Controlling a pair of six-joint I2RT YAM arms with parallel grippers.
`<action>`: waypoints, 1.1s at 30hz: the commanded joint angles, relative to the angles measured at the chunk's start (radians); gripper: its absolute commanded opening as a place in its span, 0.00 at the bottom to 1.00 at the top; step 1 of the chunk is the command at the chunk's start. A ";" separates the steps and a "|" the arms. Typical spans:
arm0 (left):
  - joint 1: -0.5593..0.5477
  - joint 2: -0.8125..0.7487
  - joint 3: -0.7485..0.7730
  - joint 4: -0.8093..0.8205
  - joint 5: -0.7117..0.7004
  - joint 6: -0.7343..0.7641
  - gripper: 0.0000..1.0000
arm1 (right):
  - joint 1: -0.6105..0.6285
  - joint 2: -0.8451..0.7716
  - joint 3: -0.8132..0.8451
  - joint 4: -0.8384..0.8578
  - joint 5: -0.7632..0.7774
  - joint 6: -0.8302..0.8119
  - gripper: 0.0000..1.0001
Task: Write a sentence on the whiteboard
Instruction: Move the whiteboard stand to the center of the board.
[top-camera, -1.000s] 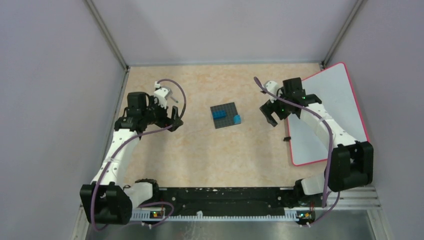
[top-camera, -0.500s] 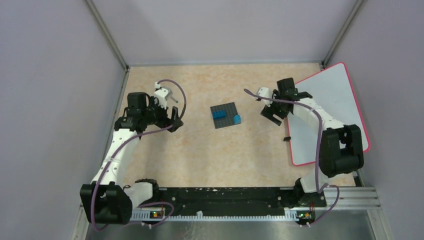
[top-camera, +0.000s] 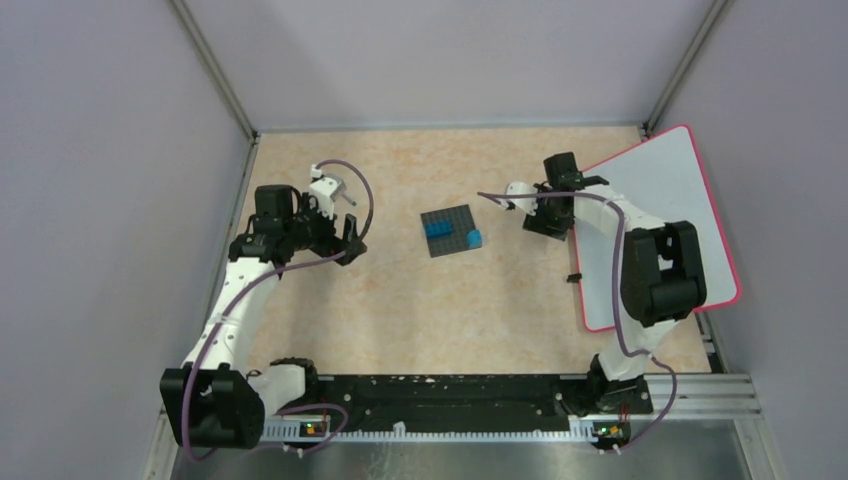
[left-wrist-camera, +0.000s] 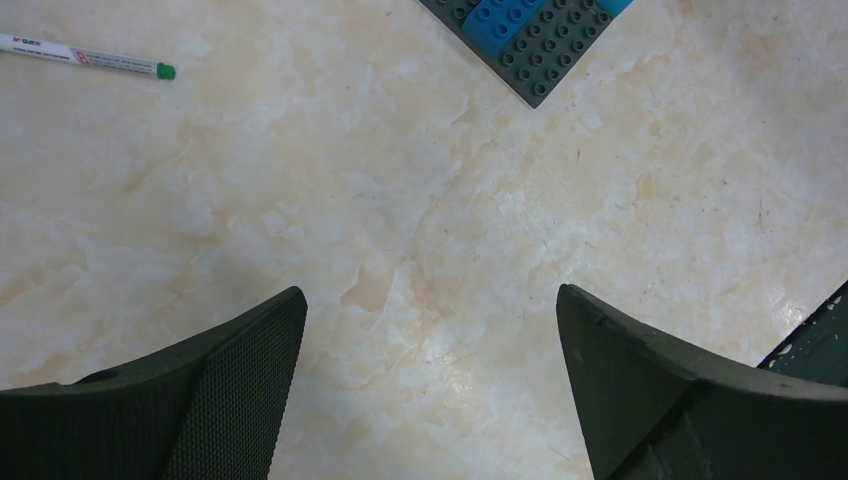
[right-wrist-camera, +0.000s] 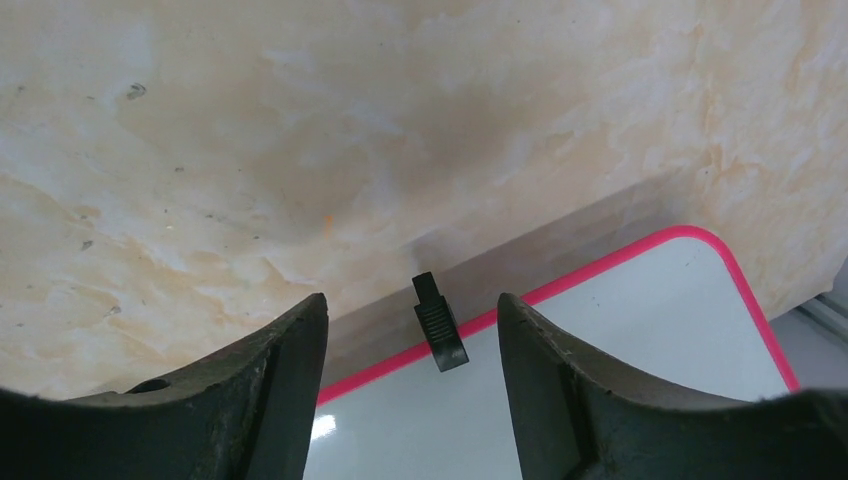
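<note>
The whiteboard (top-camera: 672, 190), glossy white with a red-pink rim, lies tilted at the right side of the table. Its visible surface is blank, and the sentence is out of view. My right gripper (top-camera: 548, 222) hovers over the board's left edge. In the right wrist view this gripper (right-wrist-camera: 410, 298) is open, partly narrowed, with a small black clip (right-wrist-camera: 440, 322) on the whiteboard (right-wrist-camera: 620, 380) rim between the jaws, untouched. My left gripper (top-camera: 350, 240) hangs wide open over bare table at the left and holds nothing (left-wrist-camera: 430, 292). A white marker with a green cap (left-wrist-camera: 85, 57) lies on the table.
A small dark grey plate with blue bricks (top-camera: 448, 230) sits mid-table between the arms, and its corner shows in the left wrist view (left-wrist-camera: 535, 30). A second black clip (top-camera: 574, 275) sticks out of the board's left edge. Grey walls enclose the table.
The right arm has swung forward and left along the board's edge, and its jaws have narrowed. The left arm has not moved.
</note>
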 joint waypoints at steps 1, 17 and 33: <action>-0.004 -0.003 -0.011 -0.002 0.035 0.020 0.99 | 0.008 0.045 0.022 0.001 0.078 -0.094 0.61; -0.005 -0.003 -0.017 -0.007 0.074 0.031 0.99 | -0.002 0.108 0.007 -0.010 0.173 -0.183 0.45; -0.004 -0.005 -0.013 -0.011 0.089 0.023 0.99 | 0.046 0.111 -0.020 0.025 0.231 -0.266 0.00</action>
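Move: The black tab sticking out of the whiteboard's left edge lies about 3 cm to the right of the right hand, 1 cm ahead and 3 cm below. The board's other black tab is some 9 cm nearer the base than this one and 1 cm farther right. The board's middle is roughly 18 cm to the right of the gripped-for tab, the grey brick plate some 24 cm to its left. From the left hand, that tab lies about 11 cm ahead, 40 cm to the right and 14 cm below. Rightward and down, about 3 cm each way, the right hand comes onto the farther black tab on the board's left edge, easing about 1 cm forward late on. The wrist rolls some 20 degrees, its left side dipping, with a slight counter-clockwise turn, while the part-open fingers shut almost fully and pinch the tab between their tips. ##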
